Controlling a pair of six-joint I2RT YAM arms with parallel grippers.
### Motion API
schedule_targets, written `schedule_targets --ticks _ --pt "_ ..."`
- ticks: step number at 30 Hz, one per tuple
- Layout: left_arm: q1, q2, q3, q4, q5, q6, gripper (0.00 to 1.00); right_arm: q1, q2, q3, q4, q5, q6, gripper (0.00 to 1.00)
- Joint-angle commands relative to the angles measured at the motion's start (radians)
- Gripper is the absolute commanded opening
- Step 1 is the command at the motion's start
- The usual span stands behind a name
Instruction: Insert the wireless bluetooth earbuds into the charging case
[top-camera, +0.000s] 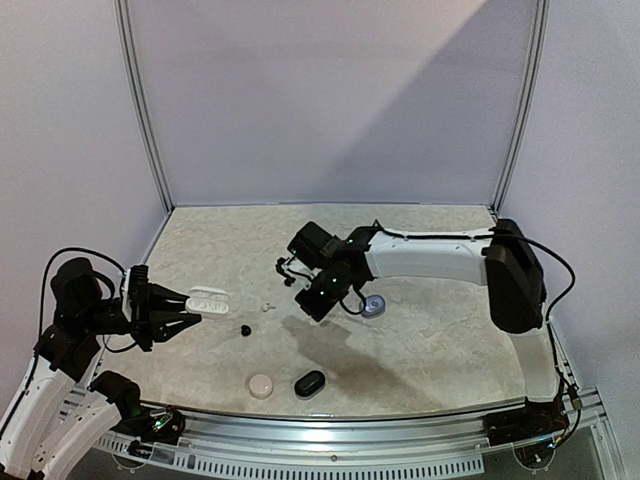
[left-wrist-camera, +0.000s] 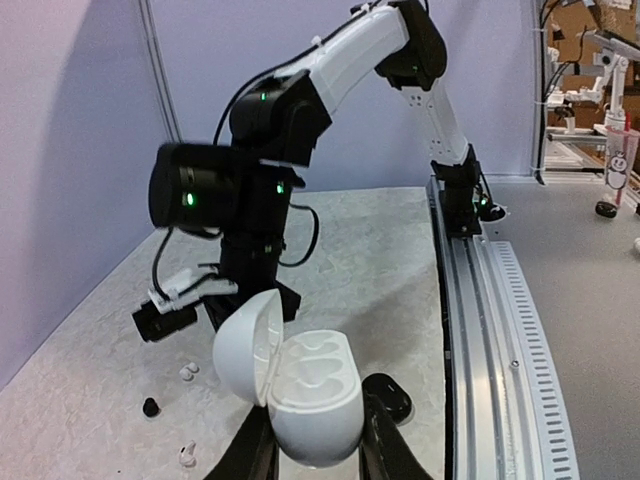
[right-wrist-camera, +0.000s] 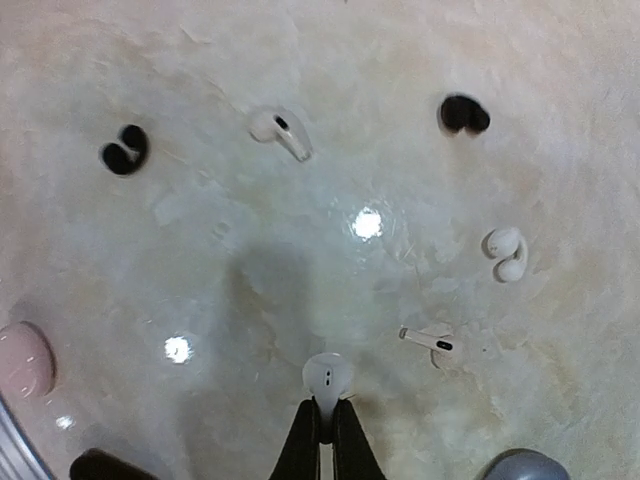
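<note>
My left gripper (left-wrist-camera: 312, 425) is shut on the base of a white charging case (left-wrist-camera: 305, 385), whose lid stands open over two empty wells. In the top view this case (top-camera: 208, 298) sits at the left gripper (top-camera: 195, 308). My right gripper (right-wrist-camera: 327, 410) is shut on the stem of a white earbud (right-wrist-camera: 327, 375), held above the table. In the top view the right gripper (top-camera: 288, 272) hangs over the table's middle. Loose earbuds lie below it: black ones (right-wrist-camera: 125, 150) (right-wrist-camera: 463, 113) and white ones (right-wrist-camera: 280, 130) (right-wrist-camera: 505, 253) (right-wrist-camera: 430, 342).
A pinkish shut case (top-camera: 261, 385) and a black case (top-camera: 310, 383) lie near the front edge. A grey-blue case (top-camera: 373, 305) sits under the right arm. The black case (left-wrist-camera: 390, 392) is well to the right of the left gripper, by the rail (left-wrist-camera: 480, 330).
</note>
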Motion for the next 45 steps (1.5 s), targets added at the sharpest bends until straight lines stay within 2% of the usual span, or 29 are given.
schedule_targets --ticks 1,7,12,21,32,45 --pt "-0.006 0.071 0.011 0.077 0.083 0.07 0.0 -0.007 -0.228 -0.02 0.025 -0.129 -0.206 0.0" --pt "-0.046 0.118 0.044 0.091 0.125 0.158 0.0 -0.007 -0.514 -0.187 0.208 -0.298 -0.338 0.0" --pt "-0.124 0.123 0.06 0.078 0.087 0.207 0.0 0.041 -0.615 -0.224 0.286 -0.332 -0.384 0.0" --pt "-0.189 0.162 0.091 0.072 0.015 0.261 0.0 0.167 -0.573 -0.105 0.255 -0.428 -0.524 0.0" --pt "-0.213 0.158 0.098 0.078 -0.029 0.25 0.0 0.211 -0.55 -0.064 0.223 -0.468 -0.591 0.0" --pt "-0.223 0.156 0.076 0.176 -0.076 0.102 0.0 0.243 -0.478 -0.047 0.216 -0.468 -0.678 0.0"
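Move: The open white case, held by the left hand, lies from the right hand about 15 cm back, 11 cm left and 20 cm up. The pink case is on the table almost straight below the white case, the black case about 9 cm right of the pink one; the silver case is 6 cm ahead of and 12 cm right of the right hand. From the left hand, the white case is 3 cm to the right and the right hand's white earbud about 16 cm ahead, 13 cm right, 20 cm down. Keeping its pinch on the white earbud, the right hand first shoots up almost 30 cm while starting back, then draws back to about 20 cm in all and some 5 cm left towards the open case, easing down slightly; its fingers swing from pointing down to pointing left. The left hand keeps hold of the case, shifting it about 3 cm right and a little up with a roll of some 10 degrees. ##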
